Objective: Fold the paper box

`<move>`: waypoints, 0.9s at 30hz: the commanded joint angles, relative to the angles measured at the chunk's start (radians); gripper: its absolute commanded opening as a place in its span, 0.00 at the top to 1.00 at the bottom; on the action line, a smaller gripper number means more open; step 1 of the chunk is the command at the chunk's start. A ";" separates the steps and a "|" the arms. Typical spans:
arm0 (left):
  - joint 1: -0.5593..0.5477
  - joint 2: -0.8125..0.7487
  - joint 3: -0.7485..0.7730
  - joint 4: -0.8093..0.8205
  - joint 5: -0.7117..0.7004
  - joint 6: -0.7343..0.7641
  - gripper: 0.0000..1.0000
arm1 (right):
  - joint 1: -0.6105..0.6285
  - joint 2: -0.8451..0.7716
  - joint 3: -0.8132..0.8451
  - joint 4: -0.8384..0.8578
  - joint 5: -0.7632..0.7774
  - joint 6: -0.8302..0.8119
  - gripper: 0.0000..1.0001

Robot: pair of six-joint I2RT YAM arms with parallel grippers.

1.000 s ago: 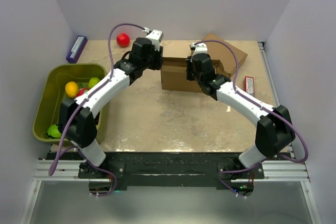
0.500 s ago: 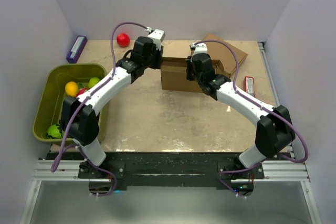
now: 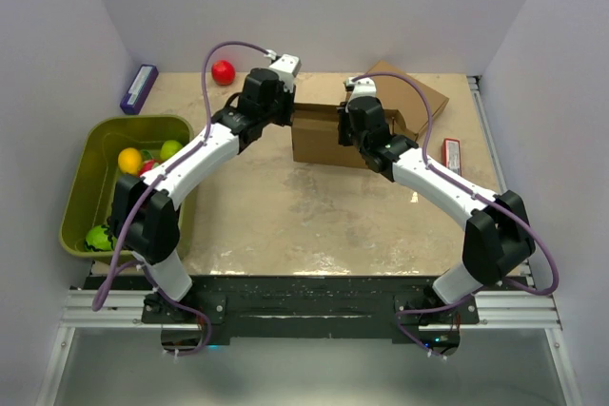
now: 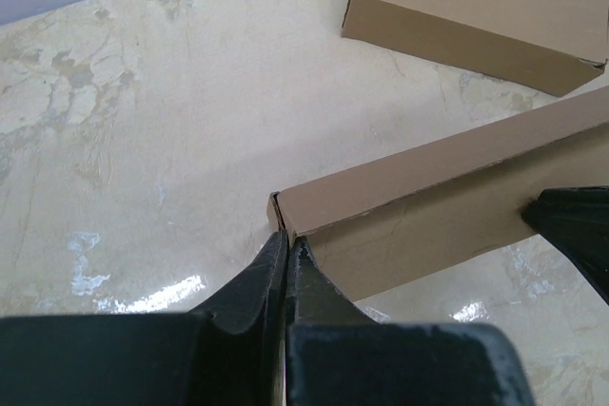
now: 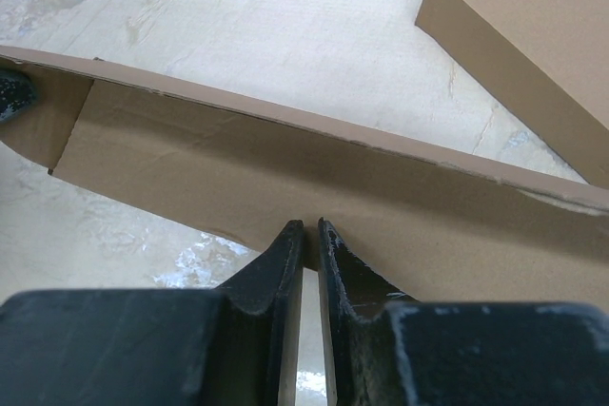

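Note:
The paper box [image 3: 314,140] is a brown cardboard piece standing on the table between both arms. Its long wall [image 4: 428,221] runs to a corner at its left end. There my left gripper [image 4: 289,242] is shut, tips pinched on the end edge of that corner. My right gripper [image 5: 311,228] is shut on the lower edge of the box's long wall [image 5: 285,168], with only a narrow slit between its fingers. In the top view the left gripper [image 3: 291,109] is at the box's left end and the right gripper [image 3: 346,132] is over its right part.
A second, formed brown carton [image 3: 421,102] lies behind the box to the right. A red ball [image 3: 223,71] sits at the back. A green bin [image 3: 93,136] with fruit is at the left, a purple pack [image 3: 139,88] behind it, a red pack [image 3: 453,155] at the right.
My left gripper has closed at the box's left corner and shifted slightly toward it. The right arm and the box have stayed in place.

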 commanded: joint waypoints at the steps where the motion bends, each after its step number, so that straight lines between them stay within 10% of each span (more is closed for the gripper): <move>1: -0.002 -0.034 -0.073 0.065 0.016 -0.012 1.00 | 0.004 0.045 -0.015 -0.150 0.004 -0.001 0.85; 18: -0.020 -0.039 -0.160 0.066 -0.018 -0.047 1.00 | 0.005 0.037 -0.006 -0.164 -0.002 0.006 0.86; 27: -0.020 0.007 -0.015 -0.062 -0.051 -0.023 1.00 | 0.004 -0.093 0.095 -0.339 -0.072 -0.002 0.48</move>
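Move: The paper box is already held in the air between the hands. Its middle lies about 3 cm ahead of the right hand, roughly level sideways and 2 cm below; from the left hand, which pinches its left end, it lies some 12 cm right, level in reach and 3 cm lower. A spare carton is about 16 cm ahead, 15 cm right and 17 cm below the right hand. The red ball sits about 20 cm ahead, 18 cm left and 18 cm below the left. Back from the paper box's near face goes the right hand late on, after holding still with its nearly shut fingertips against that panel; the fingers spread to about half open as it draws off roughly 1.5 cm, rising slightly. The left hand stays shut on the box's left end, tipping only about 3 degrees. ##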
